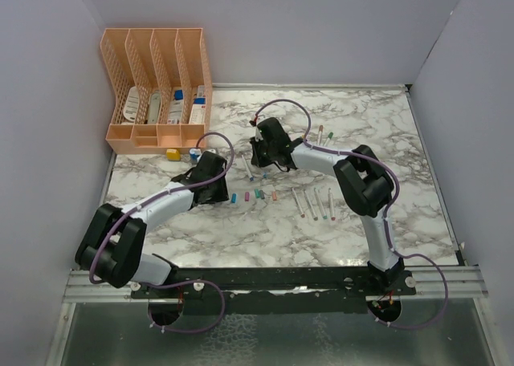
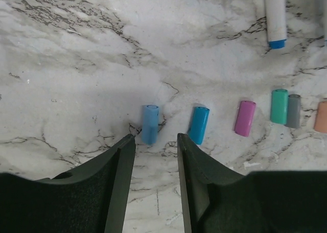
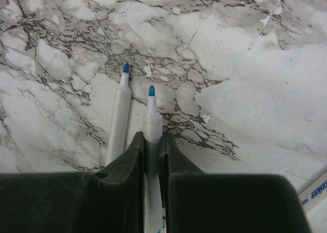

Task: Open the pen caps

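Note:
In the left wrist view my left gripper [image 2: 155, 137] stands open over the marble with nothing between its fingers. A light blue pen cap [image 2: 149, 123] lies just beyond its tips. To the right follow a teal-blue cap [image 2: 199, 124], a magenta cap [image 2: 244, 118], a green cap [image 2: 279, 106] and a grey one [image 2: 293, 111]. My right gripper [image 3: 152, 136] is shut on a pale pen [image 3: 152, 121] whose blue tip is bare. A second uncapped pen [image 3: 118, 123] lies just to its left. From above, the left gripper [image 1: 227, 193] is beside the row of caps [image 1: 246, 197].
An orange file organizer [image 1: 157, 89] stands at the back left, with a yellow block [image 1: 173, 153] and a small blue-topped bottle [image 1: 195, 152] in front of it. Several pens [image 1: 314, 203] lie in a row right of the caps. Two more pens [image 1: 325, 133] lie farther back.

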Action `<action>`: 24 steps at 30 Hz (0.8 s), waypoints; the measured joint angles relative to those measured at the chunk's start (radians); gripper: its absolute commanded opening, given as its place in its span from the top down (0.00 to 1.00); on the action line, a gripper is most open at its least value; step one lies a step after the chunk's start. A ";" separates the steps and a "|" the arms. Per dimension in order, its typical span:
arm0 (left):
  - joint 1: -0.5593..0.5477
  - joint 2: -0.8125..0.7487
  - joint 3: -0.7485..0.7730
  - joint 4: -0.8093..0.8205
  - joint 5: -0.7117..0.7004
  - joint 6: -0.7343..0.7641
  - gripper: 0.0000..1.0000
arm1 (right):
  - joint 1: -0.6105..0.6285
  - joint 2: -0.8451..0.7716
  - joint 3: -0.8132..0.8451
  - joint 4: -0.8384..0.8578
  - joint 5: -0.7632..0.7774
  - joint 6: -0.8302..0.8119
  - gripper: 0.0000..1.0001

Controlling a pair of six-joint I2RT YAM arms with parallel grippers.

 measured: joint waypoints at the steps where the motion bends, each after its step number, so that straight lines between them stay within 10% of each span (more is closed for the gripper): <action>1: 0.000 -0.013 0.005 -0.010 0.000 0.000 0.57 | 0.000 0.001 0.000 -0.002 0.001 0.002 0.86; 24: 0.000 -0.218 0.101 -0.122 -0.024 -0.001 0.55 | 0.001 -0.019 0.023 -0.044 0.109 0.023 0.52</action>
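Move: The right fingers still pinch the light-blue-tipped pen near its tip end, its middle about 2 cm back and 1 cm right of the hand; the dark-blue-tipped pen's middle is roughly 3 cm back and 2 cm left, the pink-capped pen's about 9 cm right and 1 cm ahead. The left hand hovers, open, about 2 cm above the light-blue cap; the blue cap is 4 cm right of that hand, the light-blue-tipped pen some 10 cm ahead and 10 cm right. The right fingers open from a near-shut grip to over a third wide and let go of the light-blue-tipped pen, the hand holding almost still until late, when it eases a couple of centimetres right, forward and up off the pen, towards the pink-capped pen, turning slightly clockwise. Meanwhile the left hand, already open and clear of the light-blue cap, lifts quickly about 8 cm nearly straight up with a drift of 1 cm or so forward, its fingertips tilting up some 10 degrees, then hangs there with its opening kept. ##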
